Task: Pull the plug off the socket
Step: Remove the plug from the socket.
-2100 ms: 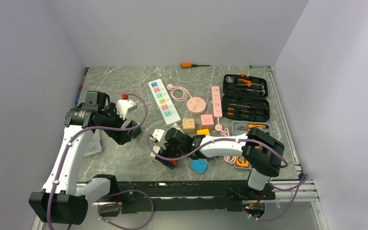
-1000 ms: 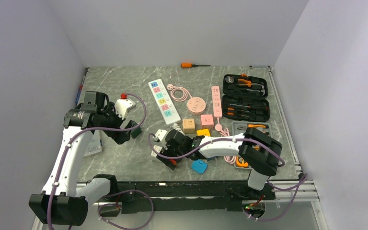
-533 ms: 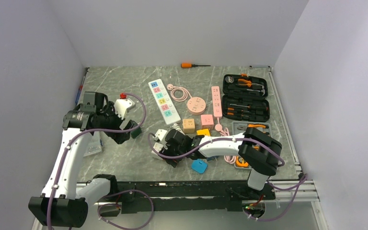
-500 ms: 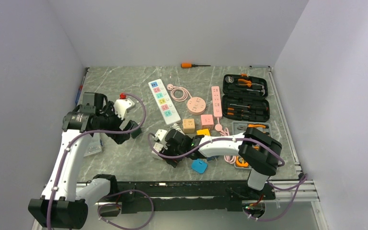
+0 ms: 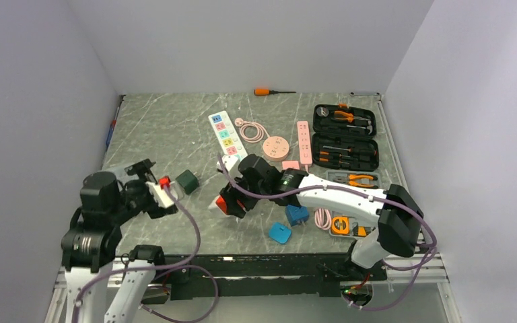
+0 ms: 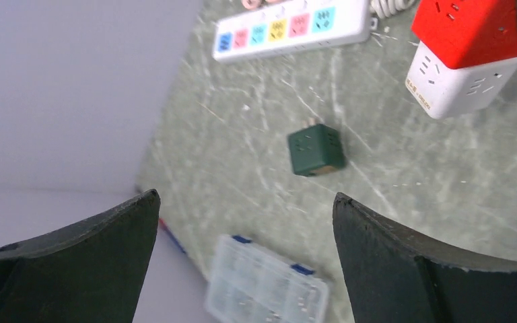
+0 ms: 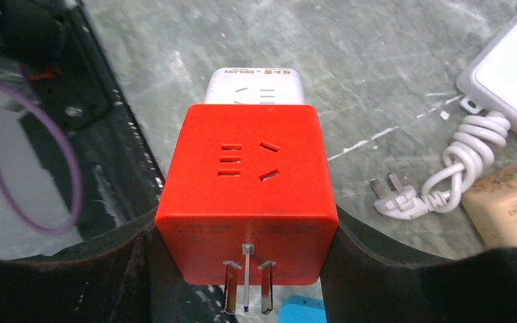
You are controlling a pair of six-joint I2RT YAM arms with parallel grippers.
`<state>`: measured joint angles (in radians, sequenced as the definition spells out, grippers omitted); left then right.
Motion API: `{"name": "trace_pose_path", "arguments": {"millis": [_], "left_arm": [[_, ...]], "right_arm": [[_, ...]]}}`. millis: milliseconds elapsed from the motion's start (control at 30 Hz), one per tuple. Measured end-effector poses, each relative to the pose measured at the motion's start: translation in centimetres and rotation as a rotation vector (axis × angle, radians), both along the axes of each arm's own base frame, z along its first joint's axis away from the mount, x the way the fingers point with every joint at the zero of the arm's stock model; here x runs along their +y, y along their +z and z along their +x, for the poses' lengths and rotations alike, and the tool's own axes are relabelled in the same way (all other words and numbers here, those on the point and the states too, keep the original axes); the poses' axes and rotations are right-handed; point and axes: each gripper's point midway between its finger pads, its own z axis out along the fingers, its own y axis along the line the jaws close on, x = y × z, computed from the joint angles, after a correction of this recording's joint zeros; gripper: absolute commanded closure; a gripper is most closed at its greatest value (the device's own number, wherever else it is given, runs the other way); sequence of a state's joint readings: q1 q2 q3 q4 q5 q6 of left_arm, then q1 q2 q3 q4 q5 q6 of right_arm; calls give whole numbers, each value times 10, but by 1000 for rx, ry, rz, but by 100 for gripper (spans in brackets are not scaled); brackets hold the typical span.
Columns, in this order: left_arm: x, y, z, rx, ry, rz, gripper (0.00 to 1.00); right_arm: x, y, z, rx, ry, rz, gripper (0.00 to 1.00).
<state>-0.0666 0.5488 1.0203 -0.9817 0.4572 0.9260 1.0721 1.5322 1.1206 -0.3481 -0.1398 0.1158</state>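
Observation:
A red cube adapter (image 7: 246,161) sits clamped between the jaws of my right gripper (image 7: 246,232), its metal prongs bare and pointing at the camera. A white cube socket (image 7: 256,84) is stuck onto its far face. In the top view the joined pair (image 5: 221,203) hangs just above the table, left of centre, in the right gripper (image 5: 232,197). The left wrist view shows the pair at upper right, the red cube (image 6: 471,27) over the white cube (image 6: 461,87). My left gripper (image 5: 163,195) (image 6: 246,198) is open and holds nothing, at the near left.
A dark green cube (image 5: 187,182) (image 6: 315,149) lies between the two grippers. A blue cube and a flat light-blue piece lie near the front. A white power strip (image 5: 230,141), pink sockets (image 5: 276,147) and an open tool case (image 5: 345,138) lie farther back. A clear box (image 6: 266,282) is by the left edge.
The right gripper has shut on the red cube and raised it, with the white cube attached, off the table. The left arm has risen and turned, still open.

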Motion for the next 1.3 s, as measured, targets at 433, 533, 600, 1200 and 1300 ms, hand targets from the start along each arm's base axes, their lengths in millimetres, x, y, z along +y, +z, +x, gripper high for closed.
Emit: {"name": "trace_pose_path", "arguments": {"millis": [433,533,600,1200,1300], "left_arm": [[-28,9,-26,-254,-266,76,1],[-37,-1,-28,-200,-286,3,1],[-43,-6,-31,-151,-293,-67,0],[-72,-3,-41,-280,-440,-208,1],[-71,-2,-34,-278,-435,-205,1]], "right_arm": [[-5,47,3,86,-47,164,100],[-4,70,3,55,-61,249,100],[-2,87,4,33,-74,321,100],[29,143,-14,24,-50,565,100],[34,143,-17,32,-41,565,100]]}}
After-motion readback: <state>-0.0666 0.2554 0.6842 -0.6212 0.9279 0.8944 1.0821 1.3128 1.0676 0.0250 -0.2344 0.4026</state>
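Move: My right hand grips the red socket. The white plug is stuck to its far side, about 4 cm left, 1 cm ahead and 4 cm below my right hand. My empty left gripper is about 18 cm left, 2 cm ahead and 14 cm above that hand. From my left hand the white plug is some 14 cm right, 1 cm back and 18 cm down; the green plug is about 10 cm ahead, 6 cm right and 26 cm down. I lift the joined pair about 14 cm with my right hand, rolling it some 30 degrees so the white plug points nearly level to the left, then ease left towards my other gripper. My left hand rises a little, swings right and back while sinking, and finally edges forward, turning clockwise and tipping its fingers up, to bring its wide-open fingers around the white plug. ##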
